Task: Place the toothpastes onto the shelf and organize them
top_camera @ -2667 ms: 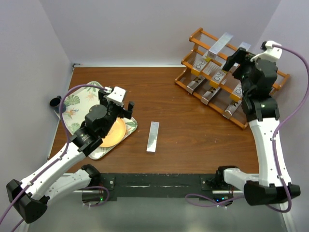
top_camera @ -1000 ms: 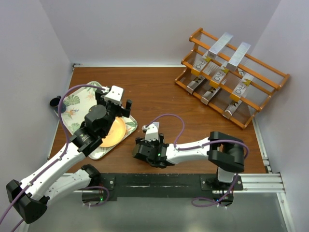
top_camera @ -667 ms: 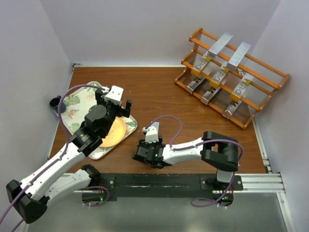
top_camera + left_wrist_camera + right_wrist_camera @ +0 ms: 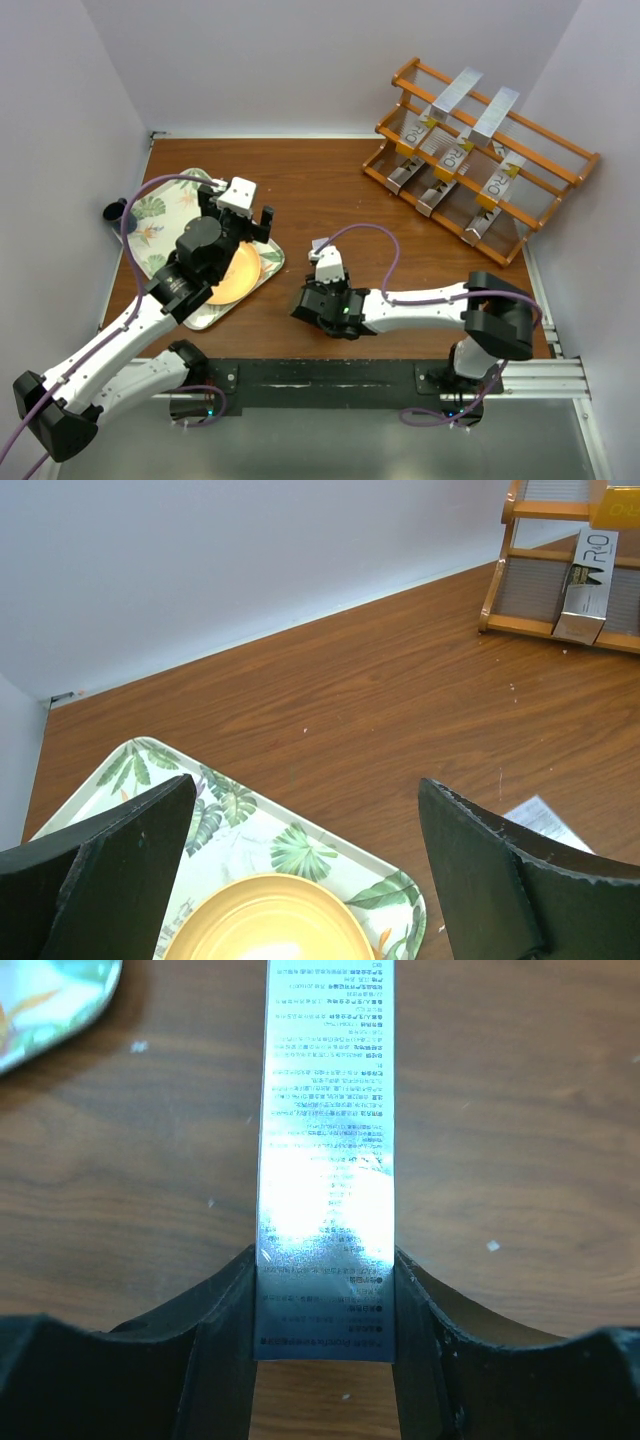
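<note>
My right gripper (image 4: 323, 268) reaches low across the table and is shut on a shiny silver toothpaste carton (image 4: 320, 245). In the right wrist view the carton (image 4: 325, 1110) sits between both fingers, gripped at its near end by the gripper (image 4: 325, 1270), and runs away over the wood. The orange-brown shelf (image 4: 545, 150) stands at the far right and holds several silver cartons (image 4: 455, 95). A corner of the shelf also shows in the left wrist view (image 4: 497, 580). My left gripper (image 4: 255, 222) is open and empty above the leaf-patterned tray, as its wrist view confirms (image 4: 300, 880).
A leaf-patterned tray (image 4: 160, 215) with a yellow plate (image 4: 238, 275) lies at the left, also seen in the left wrist view (image 4: 250, 830). A small black object (image 4: 116, 212) sits at the table's left edge. Purple walls close in the table.
The right arm came down from the shelf to the lone carton on the table and closed on it, then shifted slightly right. The left arm has not moved.
</note>
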You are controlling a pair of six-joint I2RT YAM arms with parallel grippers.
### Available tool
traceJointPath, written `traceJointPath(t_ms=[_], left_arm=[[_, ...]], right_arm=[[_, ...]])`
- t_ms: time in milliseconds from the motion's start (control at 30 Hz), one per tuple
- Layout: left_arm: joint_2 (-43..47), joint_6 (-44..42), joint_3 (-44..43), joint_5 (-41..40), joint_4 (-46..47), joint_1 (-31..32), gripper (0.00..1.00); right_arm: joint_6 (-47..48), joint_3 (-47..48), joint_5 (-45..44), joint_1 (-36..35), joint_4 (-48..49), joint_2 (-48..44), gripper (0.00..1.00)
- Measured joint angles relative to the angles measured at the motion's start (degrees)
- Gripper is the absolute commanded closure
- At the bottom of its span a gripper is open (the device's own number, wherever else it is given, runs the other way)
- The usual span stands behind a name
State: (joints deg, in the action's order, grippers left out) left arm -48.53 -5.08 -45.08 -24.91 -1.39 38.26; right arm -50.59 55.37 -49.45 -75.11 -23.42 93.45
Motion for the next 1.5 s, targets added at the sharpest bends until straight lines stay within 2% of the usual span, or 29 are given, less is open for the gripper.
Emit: traceJointPath(t_ms=[200,367,600,900,1133,1500], left_arm=[[-0.4,0.0,0.0,0.0,0.0,0.0,0.02],[-0.7,0.0,0.0,0.0,0.0,0.0,0.02],[-1.3,0.0,0.0,0.1,0.0,0.0,0.02],[-1.3,0.0,0.0,0.2,0.0,0.0,0.02],[-1.4,0.0,0.0,0.4,0.0,0.0,0.02],[-0.2,0.0,0.0,0.9,0.0,0.0,0.02]], right_arm=[[8.9,0.0,-0.2,4.2,-1.0,-10.2,0.78],[18.4,2.0,2.2,10.9,-1.1,-20.7,0.78],[30.2,14.9,5.3,20.5,-4.3,-26.1,0.78],[37.7,29.2,5.3,34.0,-11.2,-27.1,0.79],[38.6,36.6,7.4,48.7,-15.5,-25.2,0.79],[37.2,43.5,17.7,69.0,-18.8,-17.9,0.78]])
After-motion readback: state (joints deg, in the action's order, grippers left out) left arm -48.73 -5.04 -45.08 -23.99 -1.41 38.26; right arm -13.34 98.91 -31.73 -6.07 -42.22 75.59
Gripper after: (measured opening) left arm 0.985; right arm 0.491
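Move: The right hand, already holding the last toothpaste box by its near end, has the free place on the shelf's top row about 23 cm ahead, 38 cm to its right and 29 cm above. Left of that place, the nearest top box lies some 27 cm ahead of the hand, 31 cm right and 30 cm up. The third middle-row box sits roughly 17 cm ahead, 36 cm right and 19 cm up. From the left hand the free place is about 13 cm ahead, 56 cm right and 7 cm higher. Up first, and steeply, with some forward and rightward travel, then mostly to the right as the climb levels off, the right arm swings the held box quickly from over the table to the front of the shelf's top row, some 50 cm in all. On the way the wrist tips the fingers up about 20 degrees and turns clockwise some 35 degrees; the fingers keep their grip on both sides of the box. ##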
